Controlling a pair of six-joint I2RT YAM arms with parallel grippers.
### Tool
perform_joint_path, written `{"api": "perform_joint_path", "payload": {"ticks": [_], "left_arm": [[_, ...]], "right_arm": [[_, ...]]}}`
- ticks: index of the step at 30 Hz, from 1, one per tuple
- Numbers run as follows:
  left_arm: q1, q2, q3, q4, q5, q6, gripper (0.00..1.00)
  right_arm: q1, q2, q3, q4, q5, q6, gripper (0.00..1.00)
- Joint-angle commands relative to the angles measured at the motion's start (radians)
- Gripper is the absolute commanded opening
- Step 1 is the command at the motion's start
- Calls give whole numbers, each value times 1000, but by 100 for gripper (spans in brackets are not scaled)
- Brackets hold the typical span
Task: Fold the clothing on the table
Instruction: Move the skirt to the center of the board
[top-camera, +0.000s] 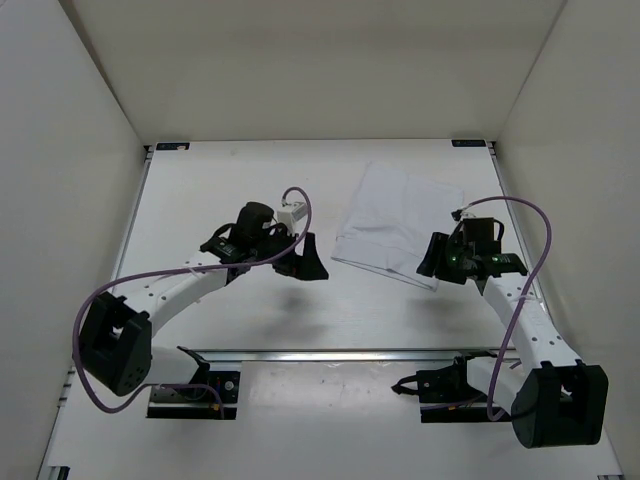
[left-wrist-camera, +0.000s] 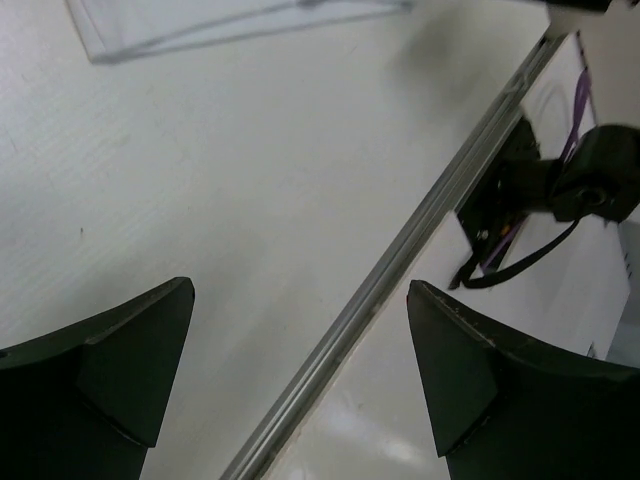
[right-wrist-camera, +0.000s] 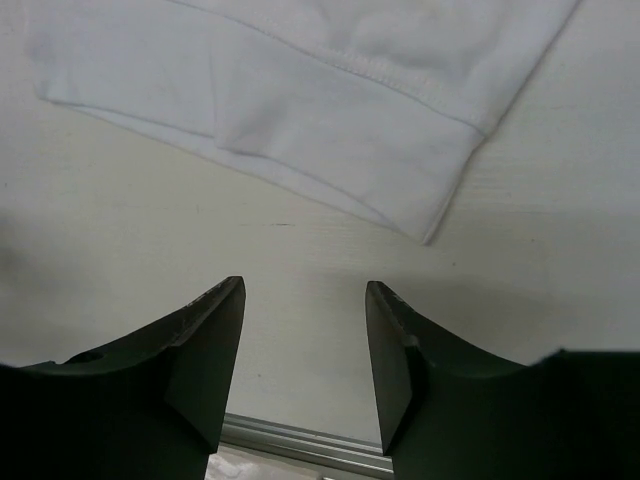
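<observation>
The clothing (top-camera: 400, 222) is a plain white piece lying flat on the table (top-camera: 230, 180), right of centre toward the back. My right gripper (top-camera: 437, 262) hovers at its near right corner, open, with nothing between the fingers. In the right wrist view the clothing's hemmed edge and corner (right-wrist-camera: 300, 90) lie just beyond the open gripper (right-wrist-camera: 305, 290), apart from it. My left gripper (top-camera: 303, 265) hangs open over bare table to the left of the clothing. Its wrist view shows only a strip of the clothing (left-wrist-camera: 230, 25) far ahead of the wide-open gripper (left-wrist-camera: 300, 300).
A metal rail (top-camera: 350, 352) crosses the table in front of the arm bases and also shows as a rail (left-wrist-camera: 400, 260) under the left gripper. The right arm's mount with its cable (left-wrist-camera: 585, 185) sits beyond it. White walls enclose the table on three sides.
</observation>
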Motion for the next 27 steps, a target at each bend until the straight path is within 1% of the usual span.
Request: {"api": "perform_joint_path", "payload": {"ticks": [1,2,3,4,5,6,7,8,9,10,11,12,13,14,15,16,17,18,19,21,22,23,24,25,26,27], "left_arm": [[-12,-2,-13,-98,-29,98,99],[-2,-20,-43,-1,18,77,99],[-1,-49,-89,59,52,63,99],[2,-81,-144,204,81,-19,99],[2,-95,-166,298,107,-84,99],[13,-91,-183,433,115,-151,99],[22,-59,-173,513,124,-181,99],[24,-34,-168,537,129,-217,99],[21,13,-127,552,147,-228,98],[22,79,-102,548,140,-227,99],[16,108,-50,530,137,-225,97],[21,169,-4,522,118,-241,94],[21,228,39,507,120,-254,86],[25,254,56,523,140,-277,77],[34,298,74,529,150,-314,73],[48,331,87,508,143,-325,72],[53,337,87,511,131,-339,73],[60,348,82,494,90,-330,72],[70,346,84,441,72,-321,72],[79,343,100,341,-74,-255,72],[77,349,129,259,-116,-242,71],[76,369,148,165,-189,-212,73],[71,387,204,76,-269,-178,74],[68,413,257,45,-318,-164,75],[55,432,275,-5,-328,-146,74],[53,438,301,-20,-337,-138,72]], "right_arm": [[9,4,35,-6,45,19,49],[3,12,24,-6,52,22,49],[3,12,12,-3,66,28,48],[0,30,4,12,66,29,47],[4,35,-2,23,66,35,47],[0,44,-5,35,83,42,47],[-5,66,-8,43,82,45,47],[-8,92,-6,54,88,48,47],[-14,113,-12,57,91,49,48],[-19,135,-11,61,98,57,49],[-28,162,-8,78,104,65,50],[-29,175,-8,86,106,69,50],[-29,205,-12,113,94,72,50],[-22,236,-11,136,94,78,50],[-17,266,-8,144,100,91,50],[-20,285,-5,167,109,103,50],[-13,322,7,178,130,114,49],[-7,351,18,183,155,130,50],[-3,366,35,183,189,158,50],[-8,421,55,190,215,199,49],[-3,438,73,187,245,215,50],[4,461,93,171,256,239,49],[15,483,102,154,282,249,48],[17,492,116,149,289,256,44],[20,504,116,161,289,265,32],[21,517,112,190,255,270,21]]}}
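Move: The skirt's near right corner is just ahead of my right hand, roughly 3 cm forward, 2 cm right and 9 cm below. From that hand the skirt's middle lies some 20 cm ahead and 6 cm left, its near left corner about 11 cm ahead and 21 cm left. From my left hand, that near left corner is about 12 cm forward, 5 cm right and 13 cm below, the near right corner some 4 cm ahead and 28 cm right. I drop my right hand about 8 cm, drifting slightly right and tipping its fingers steeper while turning clockwise, then slide forward low over the board and close on the skirt's near right corner, pinching it. Meanwhile my left hand dips back briefly, then swings forward and right over the board, fingers partly closing, and finally curves back left, forward and down towards the near left corner, about 11 cm farther out in all, still clear of the cloth. ##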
